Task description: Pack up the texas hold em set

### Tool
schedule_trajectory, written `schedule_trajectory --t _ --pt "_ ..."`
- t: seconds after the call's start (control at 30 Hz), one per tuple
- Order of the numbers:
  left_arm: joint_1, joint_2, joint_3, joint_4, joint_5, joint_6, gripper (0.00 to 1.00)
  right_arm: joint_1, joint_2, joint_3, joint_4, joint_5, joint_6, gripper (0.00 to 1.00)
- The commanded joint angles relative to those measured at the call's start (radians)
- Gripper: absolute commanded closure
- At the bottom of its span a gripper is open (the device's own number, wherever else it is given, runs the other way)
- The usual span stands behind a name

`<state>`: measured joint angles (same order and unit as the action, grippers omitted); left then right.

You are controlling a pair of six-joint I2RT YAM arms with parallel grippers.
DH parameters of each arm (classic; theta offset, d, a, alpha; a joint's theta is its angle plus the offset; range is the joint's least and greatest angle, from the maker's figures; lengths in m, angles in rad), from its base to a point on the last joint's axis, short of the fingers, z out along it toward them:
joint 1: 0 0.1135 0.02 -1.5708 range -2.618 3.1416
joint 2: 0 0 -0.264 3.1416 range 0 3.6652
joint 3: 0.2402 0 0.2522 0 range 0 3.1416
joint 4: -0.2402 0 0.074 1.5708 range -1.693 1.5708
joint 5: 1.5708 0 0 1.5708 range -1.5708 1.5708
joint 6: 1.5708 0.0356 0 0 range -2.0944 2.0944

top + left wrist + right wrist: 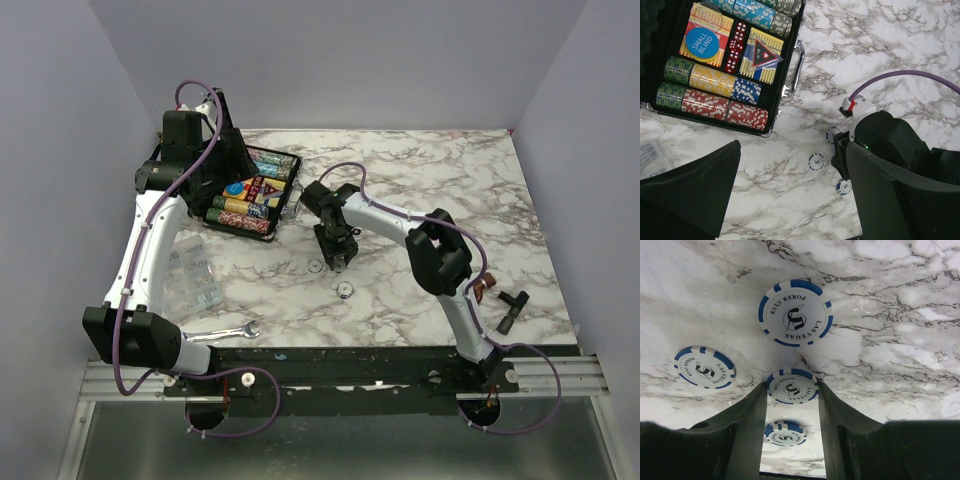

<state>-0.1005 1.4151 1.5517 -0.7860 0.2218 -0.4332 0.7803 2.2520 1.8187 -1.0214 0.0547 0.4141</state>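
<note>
The black hinged case [287, 199] lies open at the back left. It holds rows of multicoloured chips [715, 95], a yellow-blue card box [700, 22] and a dark red triangle [763, 52]. White-and-blue chips lie loose on the marble [314, 266] [345, 290]. My right gripper [791, 390] points down at them. Its fingertips press both edges of one white-and-blue chip [791, 386], and a small stack of chips [785, 433] lies between the fingers behind it. Two more chips [795, 313] [704, 367] lie just ahead and to the left. High over the table near the case, my left gripper [792, 160] is wide open and empty.
A silver wrench [225, 333] lies by the front edge. A clear compartment box [190, 270] sits under the left arm. A brown tap-shaped piece [484, 290] and a black T-shaped part [512, 306] lie at the right. Purple walls close in three sides.
</note>
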Motion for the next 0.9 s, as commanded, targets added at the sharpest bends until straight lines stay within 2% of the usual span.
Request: schedule_trajectory --t 0.0,0.37,0.87 --pt "-0.006 -0.012 -0.008 0.018 0.021 0.011 0.14 0.011 -0.018 0.004 -0.010 0.058 0.022 0.61" --pt "-0.005 -0.010 -0.008 0.018 0.023 0.011 0.14 0.011 -0.102 -0.005 -0.030 0.068 0.037 0.64" --pt "-0.010 -0.007 -0.010 0.019 0.024 0.010 0.14 0.067 -0.266 -0.235 -0.002 -0.011 0.085 0.64"
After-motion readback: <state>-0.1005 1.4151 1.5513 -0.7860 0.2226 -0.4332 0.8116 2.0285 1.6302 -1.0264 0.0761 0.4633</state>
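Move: With one poker chip already between the right fingertips at table level, the small chip stack it goes to lies about 6 cm back and 1 cm to the right, at much the same height. The left chip lies some 6 cm to the left and 1 cm ahead, and the far chip about 5 cm ahead and 1 cm left. From the idle left hand the stack is roughly 14 cm back, 19 cm right and 28 cm below. Keep the right fingers pinched on the chip's rim and lift it straight off the marble, about 4 cm up. Then, at that height, swing it back some 4 cm and about 2 cm to the right, towards the chip stack nearer the table's edge, with the fingers still pointing down and the chip kept nearly flat. ##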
